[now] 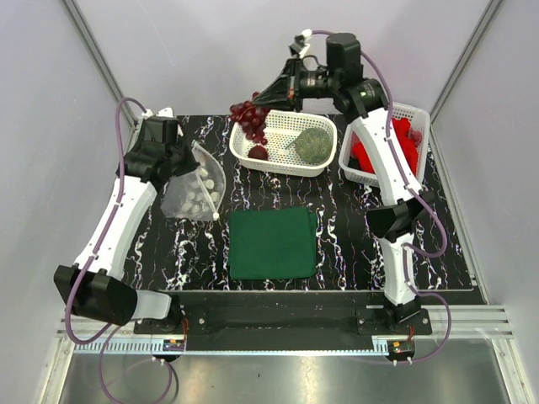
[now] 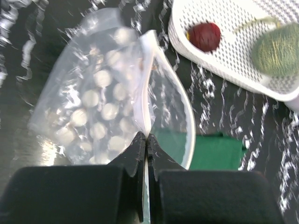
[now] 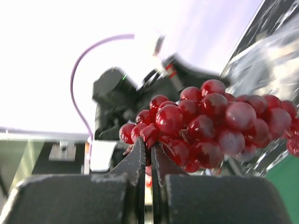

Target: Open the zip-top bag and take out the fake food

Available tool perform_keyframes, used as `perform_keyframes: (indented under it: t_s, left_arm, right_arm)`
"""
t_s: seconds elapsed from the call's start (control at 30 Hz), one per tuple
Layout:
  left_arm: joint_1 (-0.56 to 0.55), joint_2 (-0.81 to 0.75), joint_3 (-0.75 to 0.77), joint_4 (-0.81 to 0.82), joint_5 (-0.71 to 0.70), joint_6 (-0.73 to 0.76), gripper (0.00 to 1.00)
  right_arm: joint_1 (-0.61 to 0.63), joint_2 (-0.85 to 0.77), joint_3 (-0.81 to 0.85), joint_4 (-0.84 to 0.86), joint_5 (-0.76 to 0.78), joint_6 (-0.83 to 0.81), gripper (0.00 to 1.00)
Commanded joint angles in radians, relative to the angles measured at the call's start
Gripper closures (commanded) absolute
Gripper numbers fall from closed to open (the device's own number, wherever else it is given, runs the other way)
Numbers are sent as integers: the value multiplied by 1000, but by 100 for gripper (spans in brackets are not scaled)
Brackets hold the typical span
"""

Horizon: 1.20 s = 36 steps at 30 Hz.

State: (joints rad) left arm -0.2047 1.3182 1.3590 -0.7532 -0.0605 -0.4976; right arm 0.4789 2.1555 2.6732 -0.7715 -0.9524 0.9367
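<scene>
The zip-top bag [image 1: 195, 190] lies on its side at the table's left, mouth spread open, with pale round shapes showing through the clear plastic [image 2: 93, 107]. My left gripper [image 2: 146, 138] is shut on the bag's white rim, and it also shows from above [image 1: 189, 165]. My right gripper [image 3: 150, 142] is shut on the stem end of a dark red berry cluster [image 3: 210, 119]. The cluster [image 1: 250, 118] hangs over the far left corner of a white basket [image 1: 246, 148]. A mottled green ball [image 1: 316, 145] and a round red fruit [image 1: 258, 152] lie inside that basket.
A second white basket [image 1: 352, 172] at the far right holds bright red cloth [image 1: 367, 154]. The dark green cloth [image 1: 272, 242] lies flat at the table's front centre. In the left wrist view the first basket [image 2: 243, 79] sits just right of the bag.
</scene>
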Motion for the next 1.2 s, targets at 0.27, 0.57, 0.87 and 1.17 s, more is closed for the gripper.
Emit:
perform_keyframes:
  t_s: [0.27,0.57,0.87,1.17]
  left_arm:
    - [51,221,236,-31,-298,206,100]
    - [90,429,281,0,-256,229,100]
    - [90,365,267,-6,-138,179,14]
    - [-82,103,123,-11,-65,53,1]
  right_arm:
    - [-209,322,80,221,141,-114,100]
    - [-247,403,-55,180,199,-257,100]
    - [-246,317,-93,-127,357,-404,43]
    - [-200,153,-99,-374,569,-536,19]
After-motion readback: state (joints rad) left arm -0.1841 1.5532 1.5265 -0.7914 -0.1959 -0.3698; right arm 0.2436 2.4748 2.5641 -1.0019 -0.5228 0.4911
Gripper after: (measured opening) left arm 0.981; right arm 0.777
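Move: The right hand, holding the grapes, is high up. The white basket's middle lies about 27 cm ahead, 5 cm to its right and 40 below; in it sit the red fruit, 23 ahead and 4 left, and the melon, 24 ahead and 15 right. The left hand pinches the bag's zip edge, the bag's middle 5 cm ahead, 3 left and 17 below; from this hand the basket is 29 ahead and 24 right, the green cloth 11 back and 20 right. The right fingers let go of the grapes over the basket, after a fast swing about 20 cm forward and 30 cm down, bearing some 10 cm right and turning clockwise; open, they then ease a little back and right. The left hand carries the bag's edge roughly 10 cm forward-left, dips about 9 cm after a slight rise, opens wide to release it, then lifts and draws back. ##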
